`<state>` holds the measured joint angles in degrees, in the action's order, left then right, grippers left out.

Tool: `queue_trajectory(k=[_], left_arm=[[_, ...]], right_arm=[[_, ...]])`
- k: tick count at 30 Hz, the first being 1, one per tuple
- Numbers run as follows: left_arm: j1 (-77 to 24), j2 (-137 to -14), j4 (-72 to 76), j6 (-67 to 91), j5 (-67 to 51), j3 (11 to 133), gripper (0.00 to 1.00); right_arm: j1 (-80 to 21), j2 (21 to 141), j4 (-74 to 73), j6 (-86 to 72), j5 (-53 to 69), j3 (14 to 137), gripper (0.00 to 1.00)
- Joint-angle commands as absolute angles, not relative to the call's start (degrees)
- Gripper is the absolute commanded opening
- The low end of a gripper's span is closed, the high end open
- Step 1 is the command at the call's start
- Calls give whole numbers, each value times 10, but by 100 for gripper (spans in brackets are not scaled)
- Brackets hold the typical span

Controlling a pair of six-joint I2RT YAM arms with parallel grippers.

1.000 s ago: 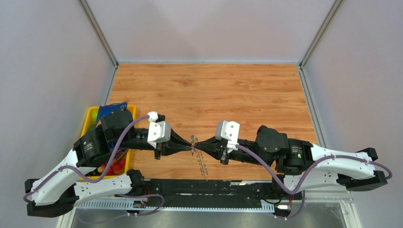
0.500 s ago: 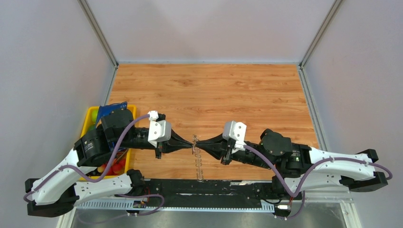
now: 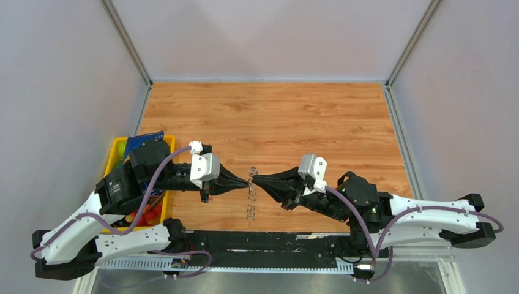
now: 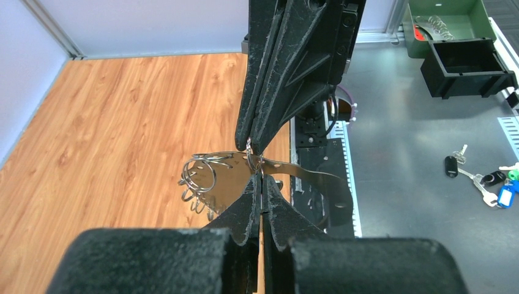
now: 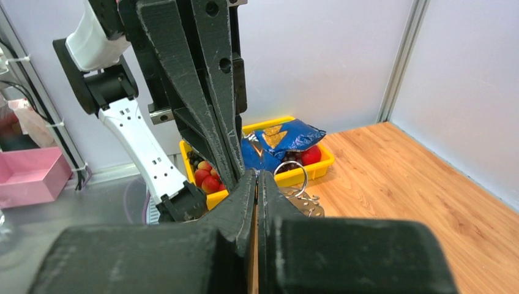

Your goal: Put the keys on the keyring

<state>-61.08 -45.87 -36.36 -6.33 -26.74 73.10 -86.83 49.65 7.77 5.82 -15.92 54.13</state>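
The keyring is a thin perforated metal band fringed with small wire rings; it hangs over the wooden table between both grippers. My left gripper and right gripper meet tip to tip at its upper end, both shut on it. In the left wrist view the left gripper pinches a small ring on the band from below, while the right gripper pinches it from above. The right gripper shows its jaws pressed together, with the band just beyond. Keys with a black head lie on the grey surface, far to the right.
A yellow bin of fruit with a blue bag stands at the table's left edge, under the left arm. More keys with a blue tag, a green box and a black box sit on the grey surface.
My left gripper has shut on the keyring. The right arm has swung its wrist further back and to the right, and the band's hanging end has swung left.
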Motion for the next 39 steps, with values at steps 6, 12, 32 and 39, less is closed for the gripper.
queue_trajectory(k=[6,12,32,39], left_arm=[[-612,-454,-348,-52,-283,727,14],[-613,-433,-333,-45,-247,707,44],[-613,-404,-312,68,-120,685,61],[-613,-415,-320,92,-95,674,61]], right_arm=[[-867,496,216,50,-218,527,0],[-867,505,192,51,-229,537,0],[-867,574,208,56,-358,559,0],[-867,621,201,63,-403,598,0]])
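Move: The keyring, pinched by the right fingers, lies about 1 cm to the left hand's right, 1 cm ahead and 1 cm up, with the shut left fingers at it too. The metal plate hanging there has its middle some 4 cm back, 1 cm right and 3 cm below the left hand. From the right hand, the keyring is about 1 cm ahead, 1 cm left and level; the plate is 4 cm back, straight below by 4 cm. Left fingers open off the keyring, drifting forward; the right carries it about 6 cm forward, down and left. ##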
